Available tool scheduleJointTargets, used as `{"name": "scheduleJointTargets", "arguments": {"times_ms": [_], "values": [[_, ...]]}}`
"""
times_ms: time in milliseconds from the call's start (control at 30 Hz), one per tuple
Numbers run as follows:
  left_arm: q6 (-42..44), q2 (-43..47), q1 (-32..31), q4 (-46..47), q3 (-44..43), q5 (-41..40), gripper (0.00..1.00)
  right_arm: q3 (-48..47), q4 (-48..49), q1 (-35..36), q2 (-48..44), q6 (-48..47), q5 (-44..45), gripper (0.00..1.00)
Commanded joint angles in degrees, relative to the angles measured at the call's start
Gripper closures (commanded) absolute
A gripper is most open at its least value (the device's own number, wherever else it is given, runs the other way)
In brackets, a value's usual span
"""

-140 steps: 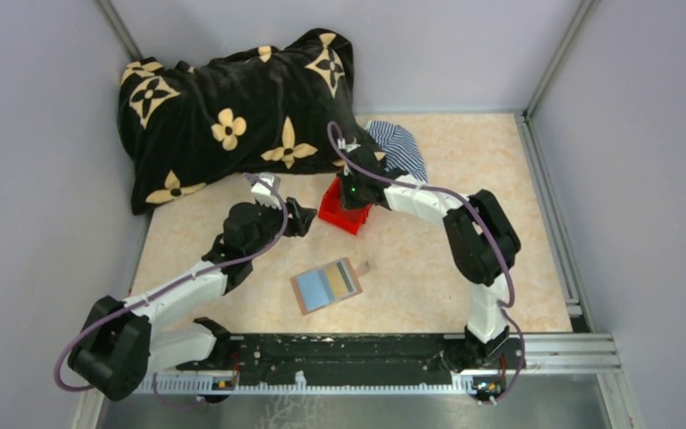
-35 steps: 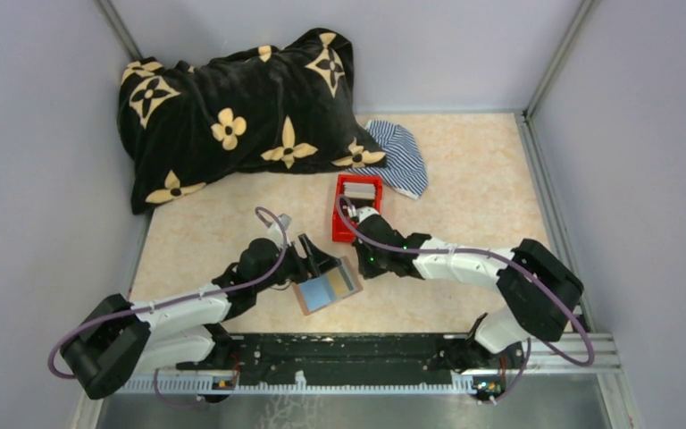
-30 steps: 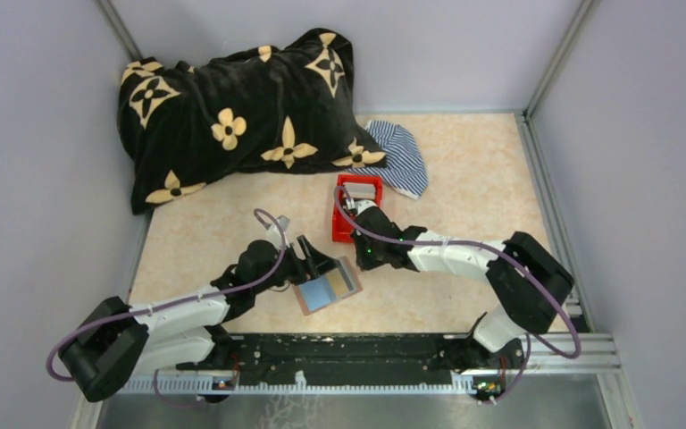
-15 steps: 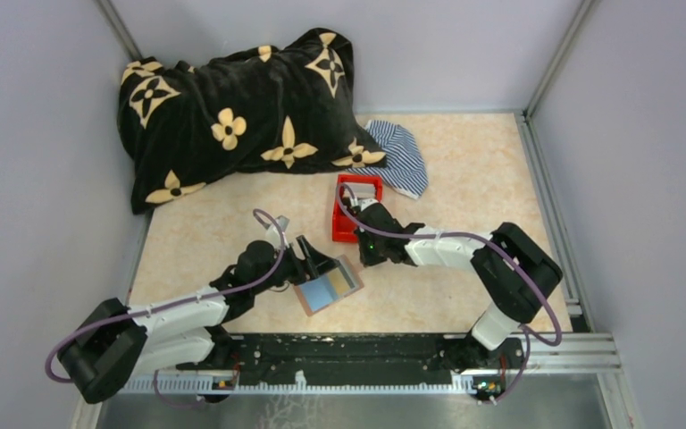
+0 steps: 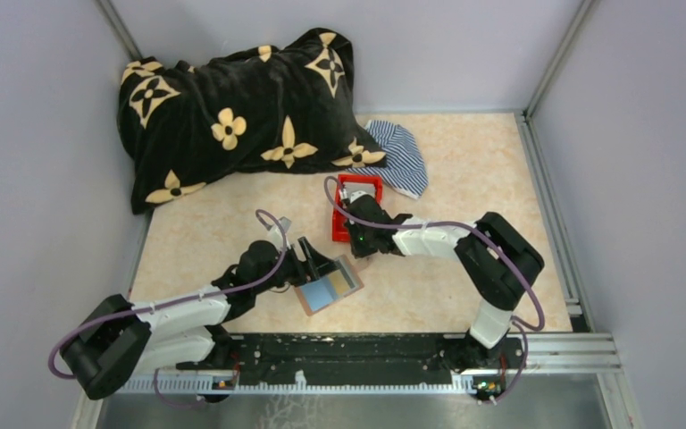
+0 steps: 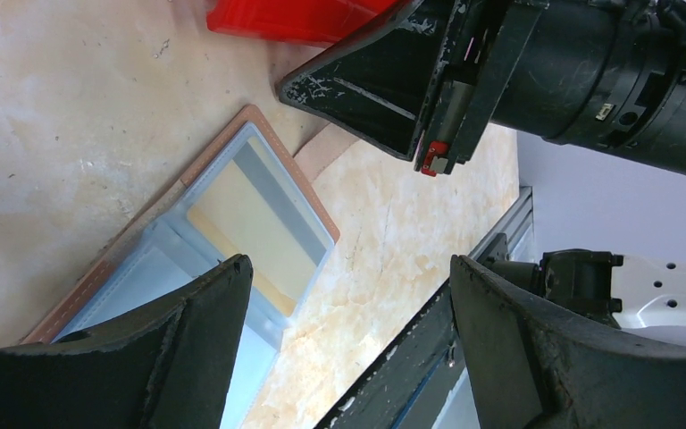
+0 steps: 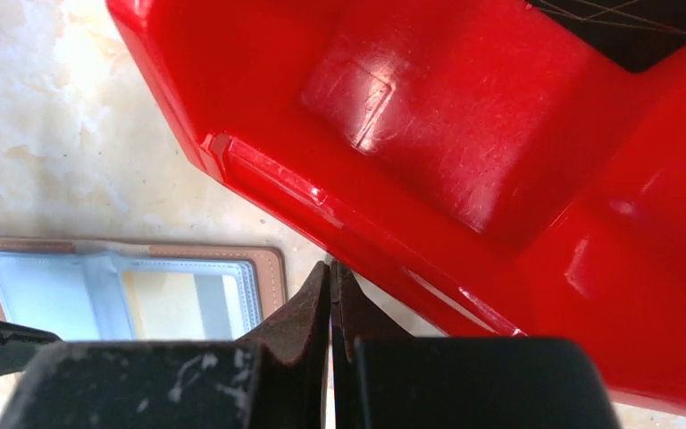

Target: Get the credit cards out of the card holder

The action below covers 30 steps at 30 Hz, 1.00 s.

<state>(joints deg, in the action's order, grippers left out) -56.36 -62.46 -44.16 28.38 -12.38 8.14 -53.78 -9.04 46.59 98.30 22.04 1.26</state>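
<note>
The card holder (image 5: pixel 327 285) lies open and flat on the table in front of the arms, its brown leather rim (image 7: pixel 272 268) showing around clear slots. Inside it are a light blue lining (image 5: pixel 313 291) and a yellow credit card with a grey stripe (image 6: pixel 248 225). My left gripper (image 6: pixel 350 308) hovers open just over the holder's far left edge, with nothing between its fingers. My right gripper (image 7: pixel 332 270) is shut, its tips on the table between the holder's right end and the red box (image 7: pixel 500 134). The holder's tan tab (image 6: pixel 329 147) runs under those tips.
The red open-top box (image 5: pixel 358 202) stands just behind the holder. A black pillow with cream flowers (image 5: pixel 232 112) fills the back left. A striped cloth (image 5: pixel 402 156) lies behind the box. A black rail (image 5: pixel 339 353) runs along the near edge.
My right arm has swung left and back, bringing its shut gripper from the holder's right side to the gap by the red box. The left arm and the holder stay put.
</note>
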Motion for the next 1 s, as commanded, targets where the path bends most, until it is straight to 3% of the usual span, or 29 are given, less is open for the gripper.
{"name": "scheduleJointTargets", "arguments": {"times_ms": [0,367,967], "values": [[0.21,-0.12,-0.40,1.59,0.31,0.18,0.13,0.30,0.25,-0.18,1.98,-1.04,0.58,1.00],[0.29,-0.14,-0.40,2.05,0.24,-0.54,0.12,10.62,-1.82,1.05,-8.74,0.97,-0.59,1.00],[-2.95,-4.34,-0.39,1.89,-1.20,3.84,0.11,7.91,-6.98,5.09,-17.19,3.67,1.28,1.00]]}}
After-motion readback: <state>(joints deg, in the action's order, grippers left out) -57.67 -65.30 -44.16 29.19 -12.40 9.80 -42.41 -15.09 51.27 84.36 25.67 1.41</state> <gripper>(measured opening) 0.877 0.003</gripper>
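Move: The card holder lies open with its middle about 8 cm back and 7 cm left of the right hand, roughly 1 cm lower. Its strap tab sticks out only some 2 cm back and 1 cm right of the right hand's closed fingertips. The red box is centred about 11 cm ahead of them. From the left hand, the card holder is about 4 cm back, 1 cm right and 7 cm below. Right hand sweeps back about 7 cm and 3 cm right, closed fingertips pushing the card holder's tab end. ##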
